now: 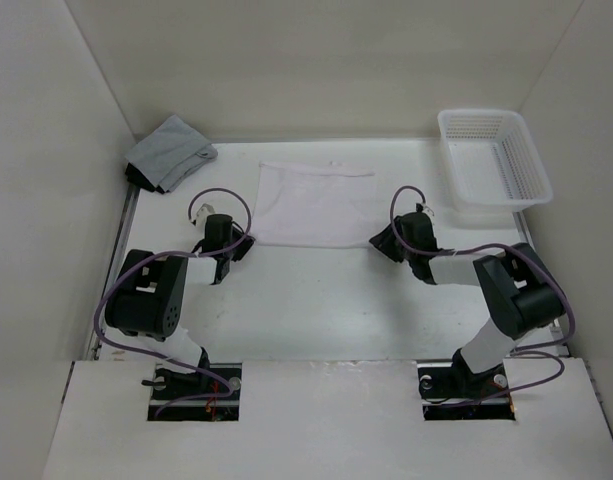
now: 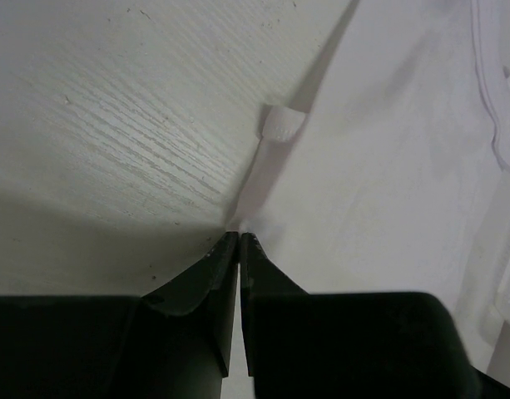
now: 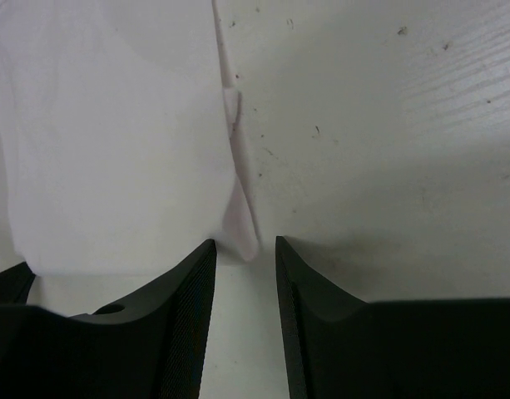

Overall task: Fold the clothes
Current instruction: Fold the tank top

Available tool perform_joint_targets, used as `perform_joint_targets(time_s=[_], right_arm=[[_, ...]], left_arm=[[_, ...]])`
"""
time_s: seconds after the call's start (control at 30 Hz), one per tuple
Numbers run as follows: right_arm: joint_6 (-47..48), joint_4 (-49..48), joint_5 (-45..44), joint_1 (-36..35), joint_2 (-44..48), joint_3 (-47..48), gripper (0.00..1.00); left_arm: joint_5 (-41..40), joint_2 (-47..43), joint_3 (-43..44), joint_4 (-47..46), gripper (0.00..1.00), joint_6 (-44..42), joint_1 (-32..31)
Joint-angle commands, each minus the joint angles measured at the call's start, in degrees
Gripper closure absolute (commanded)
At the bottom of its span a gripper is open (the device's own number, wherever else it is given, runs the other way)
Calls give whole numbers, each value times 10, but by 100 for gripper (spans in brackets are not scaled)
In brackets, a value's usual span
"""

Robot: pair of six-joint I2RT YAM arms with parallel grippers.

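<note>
The clothes (image 1: 314, 203), a plain white garment, lie spread flat at the middle back of the table. My left gripper (image 1: 240, 246) is at the garment's near left corner. In the left wrist view its jaws (image 2: 239, 235) are shut, and the corner of the clothes (image 2: 388, 183) runs into the tips. My right gripper (image 1: 384, 243) is at the near right corner. In the right wrist view it (image 3: 245, 243) stands open, low over the table. The pointed corner of the clothes (image 3: 113, 141) lies just ahead of the gap and is not pinched.
A grey garment (image 1: 169, 152) with a dark edge lies folded at the back left. A white plastic basket (image 1: 494, 160) stands at the back right. White walls close in the table on three sides. A small white tab (image 2: 281, 125) sticks out from the clothes' left edge.
</note>
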State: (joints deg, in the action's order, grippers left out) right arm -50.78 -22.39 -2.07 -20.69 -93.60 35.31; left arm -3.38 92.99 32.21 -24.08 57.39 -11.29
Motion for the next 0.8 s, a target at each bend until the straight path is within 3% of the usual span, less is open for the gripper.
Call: perform_joint_targets(time_s=[0.0,0.1,0.37,0.57,0.77], right_arm=[[-22,-39,9,3,-27,12,61],[-37,-58,19,6,-35,3,67],[-39,-32,26,9,-21,1,67],[-42,-45,23,9,-32,0,87],[-30,-82,11,7,27,-29,96]], left_arm=[[12,7,-2,-36,97,7,-2],[14,10,-2,-40,97,9,-2],[14,-7,-14,-40,99,10,5],[14,-8,-14,-44,99,9,5],[18,-72,-28,-51,100,8,0]])
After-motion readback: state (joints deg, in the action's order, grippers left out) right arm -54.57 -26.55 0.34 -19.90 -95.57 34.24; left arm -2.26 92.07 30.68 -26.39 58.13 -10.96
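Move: The tank top's near right corner lies between the right hand's open fingertips, about 1 cm ahead, 1 cm to its left and a touch below. The tank top's middle is some 7 cm ahead and 11 cm left of this hand; the white basket stands roughly 17 cm ahead and 21 cm to its right. The left hand's shut fingertips are already on the near left corner, with the gray clothes about 16 cm ahead and 14 cm left of them. The right fingers shut and pinch the near right corner of the tank top, after the hand slides about 1 cm forward and left onto it, low over the table, with a roll of some 5 degrees, then eases slightly back. The left hand stays put, still pinching the near left corner. ##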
